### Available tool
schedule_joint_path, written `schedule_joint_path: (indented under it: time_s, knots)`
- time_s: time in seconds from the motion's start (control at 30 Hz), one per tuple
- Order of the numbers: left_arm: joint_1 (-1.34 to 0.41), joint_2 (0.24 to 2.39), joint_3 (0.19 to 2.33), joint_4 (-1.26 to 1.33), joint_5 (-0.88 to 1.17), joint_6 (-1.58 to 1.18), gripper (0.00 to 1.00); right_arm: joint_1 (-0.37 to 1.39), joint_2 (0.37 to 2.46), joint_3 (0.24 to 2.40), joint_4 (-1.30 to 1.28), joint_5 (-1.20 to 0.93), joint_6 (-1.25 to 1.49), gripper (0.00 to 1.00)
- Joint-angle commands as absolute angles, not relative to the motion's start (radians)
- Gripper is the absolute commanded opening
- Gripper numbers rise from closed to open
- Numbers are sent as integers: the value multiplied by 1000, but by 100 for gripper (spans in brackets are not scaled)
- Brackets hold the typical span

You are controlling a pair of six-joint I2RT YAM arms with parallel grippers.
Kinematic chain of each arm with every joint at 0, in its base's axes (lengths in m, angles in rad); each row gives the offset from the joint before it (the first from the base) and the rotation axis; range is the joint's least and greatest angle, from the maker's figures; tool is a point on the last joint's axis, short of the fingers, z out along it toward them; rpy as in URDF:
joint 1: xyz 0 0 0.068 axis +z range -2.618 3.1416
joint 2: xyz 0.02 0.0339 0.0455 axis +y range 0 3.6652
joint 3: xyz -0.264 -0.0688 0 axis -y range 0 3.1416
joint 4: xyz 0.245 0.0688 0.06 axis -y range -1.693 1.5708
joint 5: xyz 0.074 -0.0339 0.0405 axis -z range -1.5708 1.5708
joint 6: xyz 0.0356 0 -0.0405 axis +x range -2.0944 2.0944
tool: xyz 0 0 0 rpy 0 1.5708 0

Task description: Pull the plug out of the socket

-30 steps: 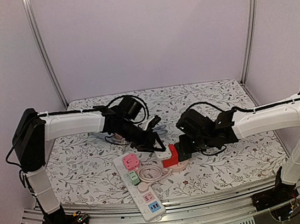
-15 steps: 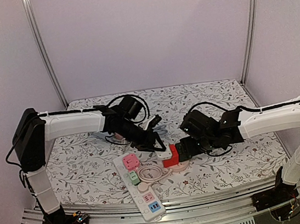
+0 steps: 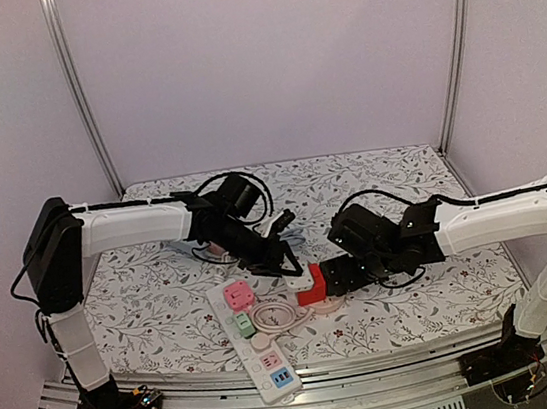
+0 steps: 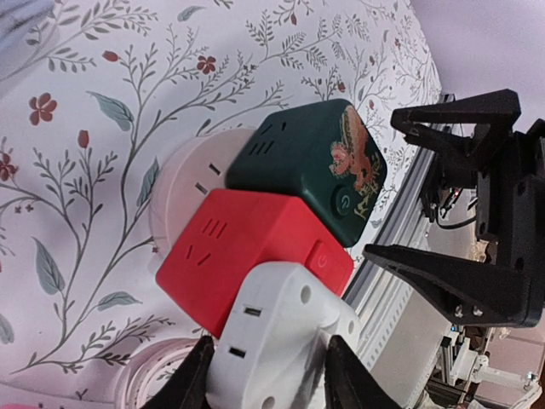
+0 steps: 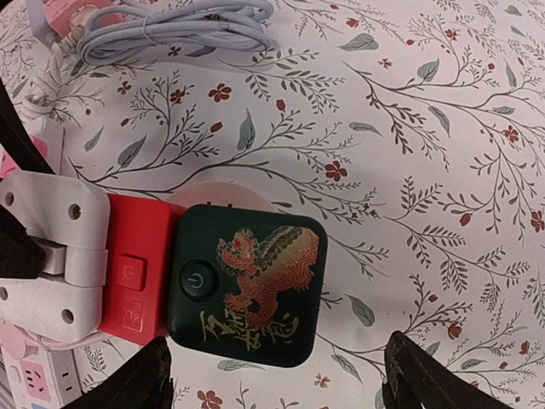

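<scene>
A white plug [image 4: 272,341] sits joined to one side of a red socket cube [image 4: 247,256]. My left gripper [image 4: 268,375] is shut on the white plug, one finger on each flank. A dark green cube [image 5: 247,285] with a gold and red beast print adjoins the red socket cube [image 5: 136,273] on the opposite side. My right gripper [image 5: 281,379] is open, its fingers spread wide on either side of the green cube and clear of it. In the top view the left gripper [image 3: 286,263] and right gripper [image 3: 339,279] face each other over the red socket cube [image 3: 313,295].
A pale pink round disc [image 5: 230,192] lies under the cubes. A white power strip [image 3: 256,343] with pink, green and blue inserts lies front left, with a coiled pink cord [image 3: 276,315] beside it. A white cable bundle [image 5: 162,30] lies beyond. The table's front rail [image 3: 376,367] is close.
The right gripper's jaws have spread wide apart from the dark green cube. The left gripper keeps its hold on the white plug and has not moved.
</scene>
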State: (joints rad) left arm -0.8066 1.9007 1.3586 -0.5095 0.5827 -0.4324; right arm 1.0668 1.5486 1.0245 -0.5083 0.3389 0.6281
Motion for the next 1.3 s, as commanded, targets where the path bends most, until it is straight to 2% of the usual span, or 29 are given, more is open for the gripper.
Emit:
schedule_joint_path:
  time_s: [0.0, 0.37, 0.77, 0.93, 1.27]
  knots:
    - [-819, 1943, 1353, -579, 515, -403, 41, 1073, 1595, 1062, -519, 337, 639, 86]
    - [-819, 1941, 1353, -578, 518, -403, 41, 1073, 1642, 1090, -536, 386, 702, 86]
    - [-819, 1941, 1355, -582, 518, -401, 41, 1065, 1678, 1097, -531, 372, 750, 77]
    - [-819, 1942, 1354, -583, 517, -403, 41, 1065, 1683, 1097, -491, 352, 720, 64]
    - [-819, 1945, 1355, -582, 514, -404, 41, 1098, 1724, 1169, -539, 385, 711, 53]
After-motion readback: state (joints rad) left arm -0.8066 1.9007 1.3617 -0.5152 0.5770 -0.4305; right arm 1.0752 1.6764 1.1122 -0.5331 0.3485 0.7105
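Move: The dark green block that the open right fingers go for sits about 2 cm ahead of the right hand, 2 cm to its left and 3 cm lower. On its left the red block adjoins it, roughly 6 cm left of the right hand, with the white block beyond at about 9 cm, both some 1 cm ahead and 3 cm lower. From the left hand, the dark green block is about 8 cm to the right, level ahead and 1 cm lower. Lower the right gripper about 2 cm around the dark green block with the fingers wide, then shift it some 1.5 cm left while closing to a bit over half open, so the fingertips pinch the block's left and right sides, one in by the red block. Keep the left gripper still, holding the white block. ##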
